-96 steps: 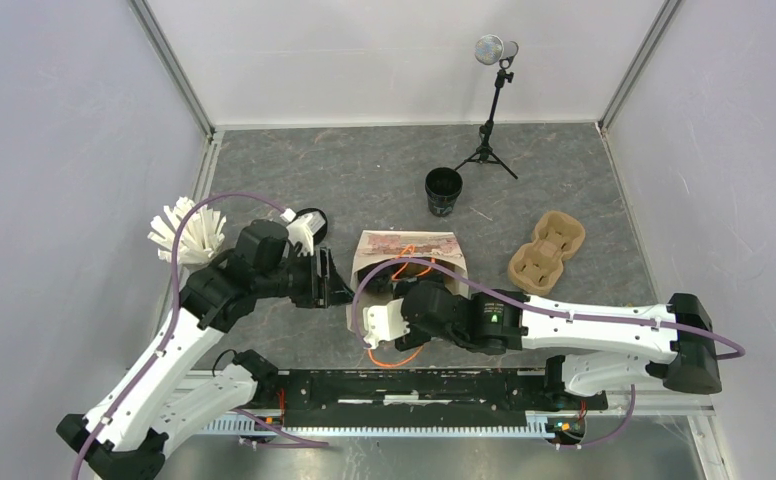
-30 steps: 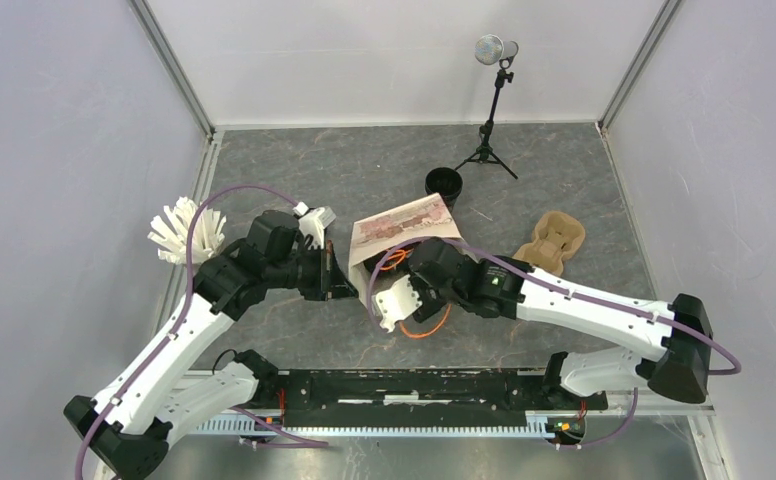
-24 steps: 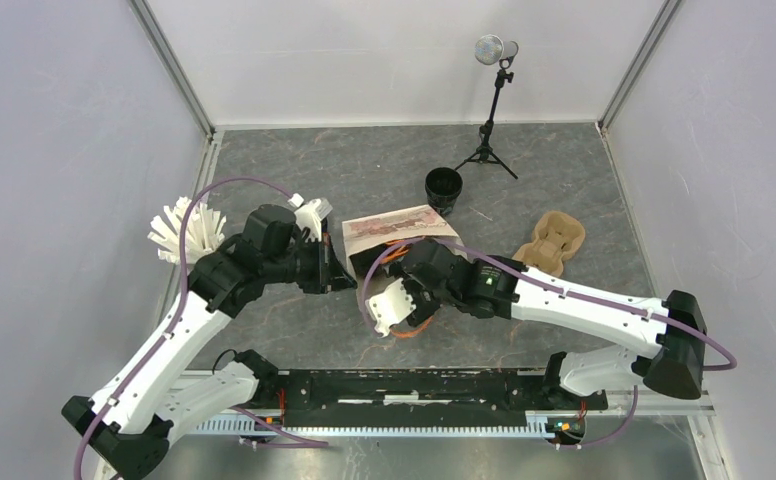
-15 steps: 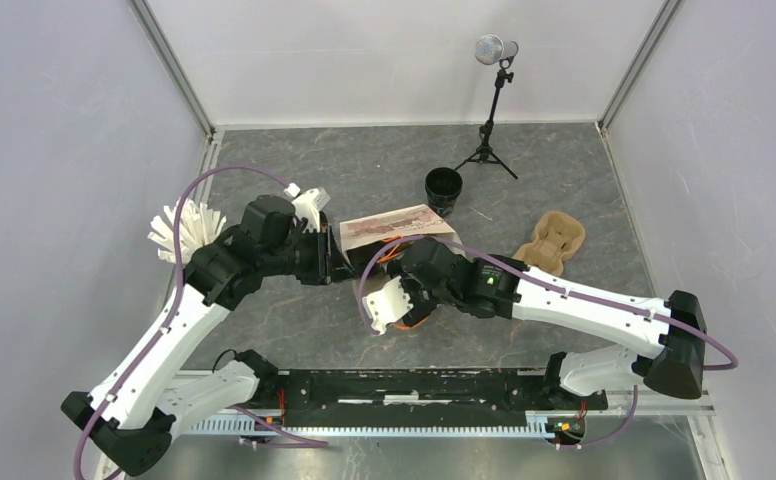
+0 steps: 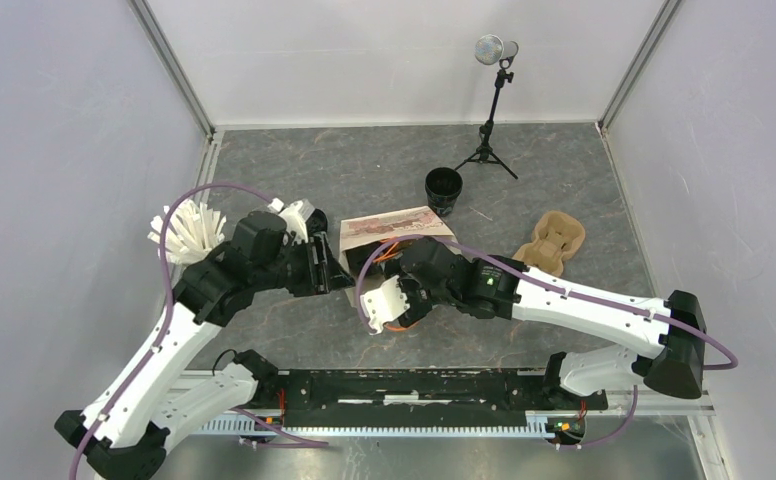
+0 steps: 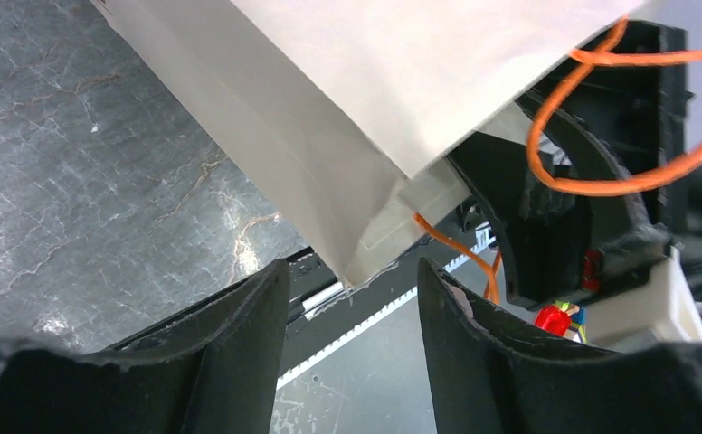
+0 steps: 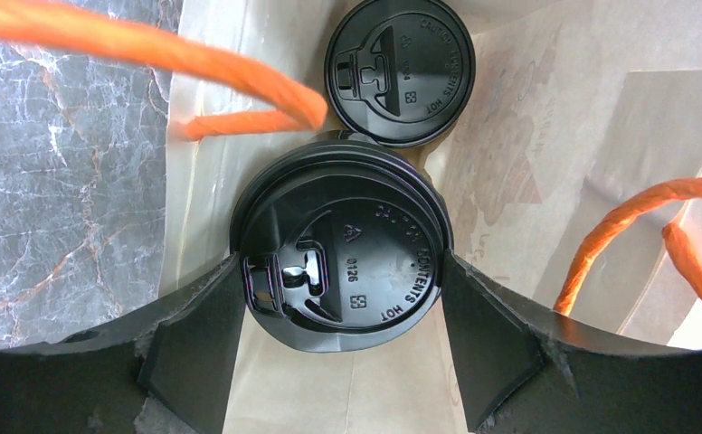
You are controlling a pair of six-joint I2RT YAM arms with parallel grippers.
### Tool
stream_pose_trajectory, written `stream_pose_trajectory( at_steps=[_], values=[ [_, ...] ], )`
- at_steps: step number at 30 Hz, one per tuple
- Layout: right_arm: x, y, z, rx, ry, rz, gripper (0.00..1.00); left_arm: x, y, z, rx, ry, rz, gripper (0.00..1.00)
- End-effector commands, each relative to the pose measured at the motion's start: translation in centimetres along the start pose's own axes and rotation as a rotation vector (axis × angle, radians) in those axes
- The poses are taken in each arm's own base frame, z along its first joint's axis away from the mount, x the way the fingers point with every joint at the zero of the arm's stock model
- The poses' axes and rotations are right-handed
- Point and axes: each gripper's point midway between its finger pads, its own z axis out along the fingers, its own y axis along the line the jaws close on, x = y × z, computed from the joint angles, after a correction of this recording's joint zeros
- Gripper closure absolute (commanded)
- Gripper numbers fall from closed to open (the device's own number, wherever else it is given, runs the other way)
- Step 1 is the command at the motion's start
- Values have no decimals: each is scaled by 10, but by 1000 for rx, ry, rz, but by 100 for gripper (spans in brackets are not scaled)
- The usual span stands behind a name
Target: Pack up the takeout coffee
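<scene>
The beige paper bag (image 5: pixel 394 226) lies on its side mid-table, mouth toward me. In the right wrist view my right gripper (image 7: pixel 340 264) is inside the bag (image 7: pixel 519 136), its jaws closed on the lid rim of a black lidded coffee cup (image 7: pixel 343 244). A second lidded cup (image 7: pixel 400 72) lies deeper in. In the top view the right gripper (image 5: pixel 394 302) sits at the bag's mouth. My left gripper (image 5: pixel 329 270) is open at the bag's left edge; the bag's corner (image 6: pixel 365 244) sits just past its fingertips (image 6: pixel 257 307).
A black cup with no lid showing (image 5: pixel 443 190) stands behind the bag. The brown pulp carrier (image 5: pixel 549 243) lies to the right. A white finned object (image 5: pixel 186 230) is at the left, a microphone tripod (image 5: pixel 487 150) at the back. Orange handles (image 7: pixel 148 45) loop around the bag's mouth.
The bag has shifted back and tilted up more. My right gripper has shifted a little away from me with the cup. My left gripper has stayed about where it was beside the bag's edge.
</scene>
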Motion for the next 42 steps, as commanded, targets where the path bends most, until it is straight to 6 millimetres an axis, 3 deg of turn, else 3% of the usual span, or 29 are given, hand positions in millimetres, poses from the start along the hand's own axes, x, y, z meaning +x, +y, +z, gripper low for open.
stream_pose_trajectory(
  at_steps=[1, 5, 8, 13, 21, 28, 31, 38, 42],
  values=[
    [-18, -20, -6, 61, -69, 36, 37, -11, 0, 16, 6, -56, -73, 40],
    [-21, -22, -7, 66, -79, 68, 37, -10, 14, 23, -39, -85, -85, 42],
    [-21, -20, -8, 60, -84, 94, 37, -17, 15, 24, -36, -130, -77, 50],
    [-21, -25, -15, 79, -82, 87, 38, -15, 15, 27, -39, -99, -19, 79],
    [-8, -34, -27, 83, -3, -13, 37, -11, 5, 25, 10, -54, 50, 97],
    [3, -40, -34, 74, 77, -70, 37, -8, -2, 24, 47, -24, 70, 98],
    [16, -30, -30, 59, 125, -113, 37, -8, -5, 22, 61, -25, 75, 98],
    [23, -22, -13, 60, 127, -148, 38, -4, -10, 23, 99, -2, 84, 98],
    [20, -31, -3, 84, 103, -153, 39, -2, -11, 23, 109, 8, 91, 98]
  ],
)
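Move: The left hand, half open, has the bag rim's near-left corner about 1 cm ahead, 1 cm to its right and 4 cm below; the held cup is some 9 cm right, level fore and aft, 8 cm lower. The right hand grips that cup inside the bag, its holder pocket some 2 cm ahead, 1 cm to the right and 12 cm down; the packed cup stands about 3 cm ahead and 8 cm left of this hand, 5 cm lower. Left hand dips 3 cm, pinching the bag rim; right lifts the cup 4 cm, then lowers it rightward. ##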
